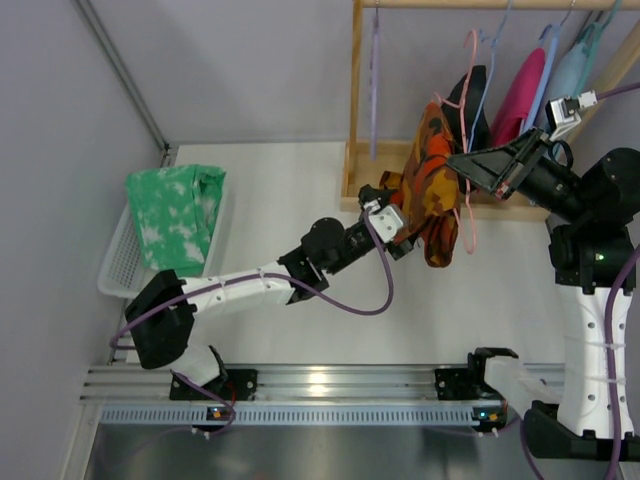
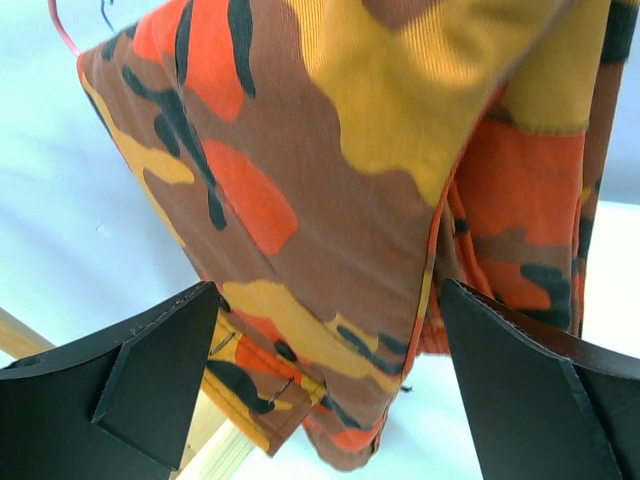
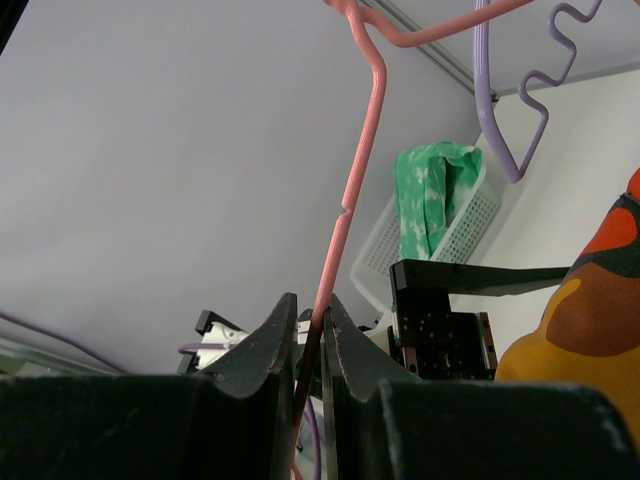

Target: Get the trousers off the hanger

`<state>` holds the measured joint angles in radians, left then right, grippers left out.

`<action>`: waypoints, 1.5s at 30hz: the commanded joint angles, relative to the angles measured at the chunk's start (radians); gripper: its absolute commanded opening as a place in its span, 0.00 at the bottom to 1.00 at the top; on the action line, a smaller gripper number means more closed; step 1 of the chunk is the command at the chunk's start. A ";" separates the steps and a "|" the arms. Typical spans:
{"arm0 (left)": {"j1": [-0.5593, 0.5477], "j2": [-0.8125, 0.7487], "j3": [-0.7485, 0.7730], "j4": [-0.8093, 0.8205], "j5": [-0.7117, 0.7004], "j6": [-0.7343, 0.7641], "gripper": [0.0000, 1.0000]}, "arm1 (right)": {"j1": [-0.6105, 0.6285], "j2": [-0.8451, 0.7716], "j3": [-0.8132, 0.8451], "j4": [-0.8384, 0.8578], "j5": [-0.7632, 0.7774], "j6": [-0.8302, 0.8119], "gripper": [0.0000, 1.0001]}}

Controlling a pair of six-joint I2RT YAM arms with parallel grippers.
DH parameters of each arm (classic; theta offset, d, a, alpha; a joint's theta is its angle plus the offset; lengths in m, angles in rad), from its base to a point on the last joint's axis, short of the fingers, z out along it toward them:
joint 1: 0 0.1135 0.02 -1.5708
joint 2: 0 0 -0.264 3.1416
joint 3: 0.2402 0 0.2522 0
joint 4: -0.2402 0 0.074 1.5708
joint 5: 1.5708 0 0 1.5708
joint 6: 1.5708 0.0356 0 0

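Note:
The trousers (image 1: pixel 435 185), in orange, brown and yellow camouflage, hang from a pink hanger (image 1: pixel 470 215) on the wooden rack. My left gripper (image 1: pixel 408 240) is open at their lower end. In the left wrist view the cloth (image 2: pixel 350 200) hangs between its wide black fingers (image 2: pixel 150 370), touching neither. My right gripper (image 1: pixel 456 160) reaches in from the right, shut on the hanger. The right wrist view shows the pink wire (image 3: pixel 350 200) pinched between the fingertips of that gripper (image 3: pixel 310 325), with a fold of the trousers (image 3: pixel 585 320) at the right edge.
The wooden rack (image 1: pixel 355 100) also carries a purple hanger (image 1: pixel 374 80) and hangers with black (image 1: pixel 480 95), pink (image 1: pixel 520 95) and teal (image 1: pixel 570 70) garments. A white basket (image 1: pixel 115 260) holding green cloth (image 1: pixel 175 215) stands at the left. A metal rail (image 1: pixel 320 385) runs along the near edge.

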<state>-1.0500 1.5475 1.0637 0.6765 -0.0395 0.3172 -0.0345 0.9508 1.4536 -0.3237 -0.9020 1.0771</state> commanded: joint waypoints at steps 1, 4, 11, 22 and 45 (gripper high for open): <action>0.005 -0.055 -0.025 0.021 0.026 -0.007 0.99 | 0.005 -0.015 0.073 0.242 -0.002 -0.029 0.00; 0.005 -0.037 -0.007 0.021 0.004 -0.001 0.99 | 0.005 -0.015 0.059 0.250 -0.003 -0.019 0.00; 0.005 0.017 0.064 0.023 0.016 -0.013 0.99 | 0.005 -0.030 0.037 0.250 0.003 -0.016 0.00; 0.004 0.132 0.232 0.023 -0.014 -0.041 0.99 | 0.005 -0.038 -0.001 0.285 -0.006 0.015 0.00; 0.065 0.112 0.245 -0.011 -0.051 0.048 0.41 | -0.002 -0.047 -0.028 0.285 -0.009 0.001 0.00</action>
<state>-1.0203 1.7222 1.3106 0.6643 -0.0715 0.3450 -0.0353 0.9535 1.3987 -0.2474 -0.9016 1.1221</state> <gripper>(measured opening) 0.437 0.116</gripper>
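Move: The camouflage-patterned trousers hang just beyond my open left hand, their middle about 4 cm ahead, 4 cm to its right and 4 cm above. My right hand still holds the pink hanger, whose middle is roughly 6 cm ahead, 9 cm right and 18 cm above my left hand. The black trousers hang about 16 cm ahead, 13 cm right and 5 cm up from that same left hand. From my right hand, the patterned trousers are some 3 cm ahead, 6 cm left and 12 cm below. I reach my open left hand forward, right and up about 6 cm into the hanging trousers, until a fold of the cloth lies between the fingers. Then I ease forward and a little back to the left while closing the fingers around the fold to under half open, still short of a shut grip. My right hand stays put, pinching the pink hanger. ##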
